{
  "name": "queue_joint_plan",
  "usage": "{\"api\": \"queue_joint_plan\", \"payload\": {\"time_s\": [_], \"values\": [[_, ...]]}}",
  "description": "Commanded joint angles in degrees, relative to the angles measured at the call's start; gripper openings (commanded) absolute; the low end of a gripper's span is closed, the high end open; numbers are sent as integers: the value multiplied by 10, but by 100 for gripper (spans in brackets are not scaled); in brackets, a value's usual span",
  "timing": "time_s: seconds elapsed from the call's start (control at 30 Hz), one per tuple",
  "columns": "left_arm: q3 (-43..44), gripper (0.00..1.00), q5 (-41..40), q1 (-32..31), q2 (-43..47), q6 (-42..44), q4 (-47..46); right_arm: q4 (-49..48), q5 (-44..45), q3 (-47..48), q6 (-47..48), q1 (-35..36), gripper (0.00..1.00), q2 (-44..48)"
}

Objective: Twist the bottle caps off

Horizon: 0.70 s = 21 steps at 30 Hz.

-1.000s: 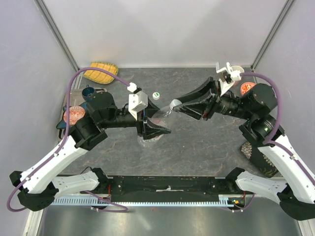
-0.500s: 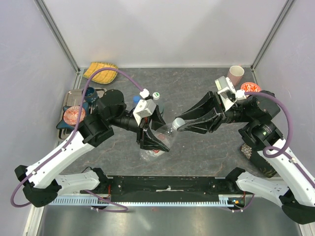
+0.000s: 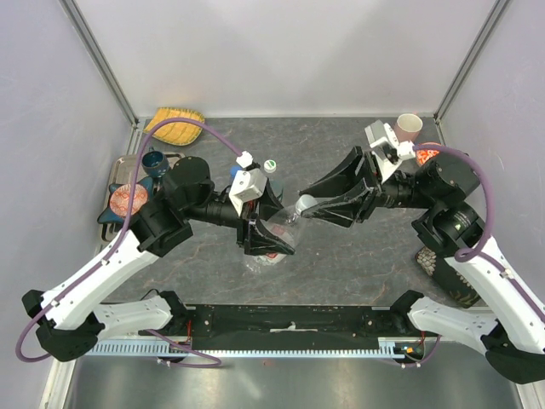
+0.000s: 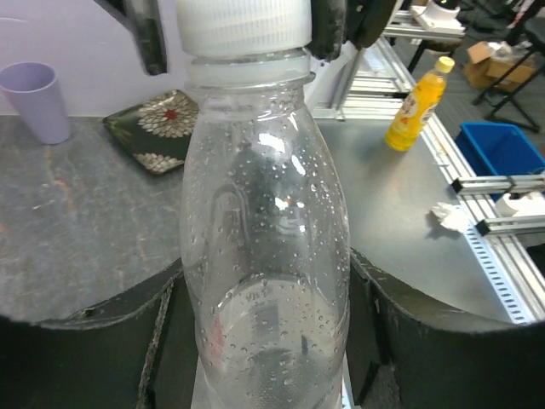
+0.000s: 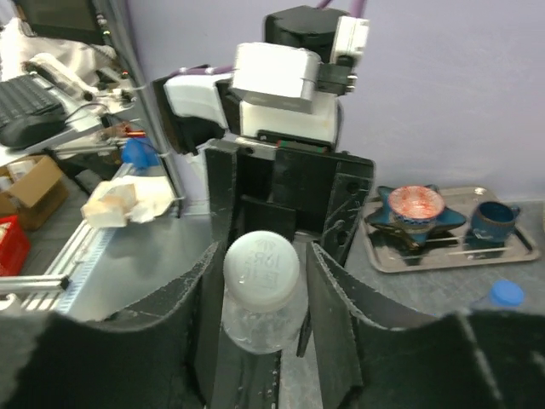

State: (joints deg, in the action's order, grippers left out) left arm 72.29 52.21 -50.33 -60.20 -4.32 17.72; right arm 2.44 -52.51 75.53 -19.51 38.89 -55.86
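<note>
A clear bottle with droplets inside is held tilted above the table, my left gripper shut on its lower body. Its plain white cap points toward my right gripper. In the right wrist view the cap sits between the right fingers; the left finger touches it and a narrow gap shows on the other side, so the jaws stand slightly open around it. The cap is still seated on the neck. Two other caps, one blue and one white-and-green, show behind the left wrist.
A metal tray at the left holds a blue star dish and a blue cup. A yellow woven object lies at the back left. A pink cup, a red bowl and a dark patterned plate stand at the right.
Both arms shifted slightly toward the table's front with the bottle between them. The right jaws, shut on the cap before, have eased slightly apart.
</note>
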Motion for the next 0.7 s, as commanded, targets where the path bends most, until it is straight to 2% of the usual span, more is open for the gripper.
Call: {"api": "queue_joint_plan", "payload": {"time_s": [0.0, 0.07, 0.1, 0.27, 0.43, 0.53, 0.67], "values": [[7, 37, -61, -3, 14, 38, -13, 44, 72, 31, -4, 5, 74, -12], [6, 38, -72, -3, 16, 41, -12, 49, 97, 37, -6, 5, 87, -13], [6, 38, -77, -3, 15, 42, -11, 51, 103, 43, -7, 5, 98, -15], [7, 38, -113, -3, 11, 42, -13, 61, 132, 65, -18, 5, 98, -25], [12, 39, -193, -4, 1, 57, -17, 74, 241, 92, -40, 4, 98, -32], [17, 43, -262, -6, -5, 59, -23, 96, 336, 117, -69, 5, 98, -43], [26, 43, -406, -16, -14, 67, -37, 125, 432, 136, -98, 5, 98, -58]]}}
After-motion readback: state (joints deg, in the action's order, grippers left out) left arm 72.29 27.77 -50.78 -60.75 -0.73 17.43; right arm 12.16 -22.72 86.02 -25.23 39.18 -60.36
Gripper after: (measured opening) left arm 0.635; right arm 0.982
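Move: The held bottle's white cap sits practically at the right hand's point, between its fingertips. From the left hand, still gripping the bottle's body, that cap is roughly 4 cm forward, 7 cm right and 8 cm up. The green-capped bottle stands about 20 cm ahead of the right hand, 8 cm left and 30 cm below; the blue-capped bottle is some 9 cm left of that one. Right fingers open off the cap; both hands go about 8 cm forward, right rising and clockwise, left counter-clockwise. ##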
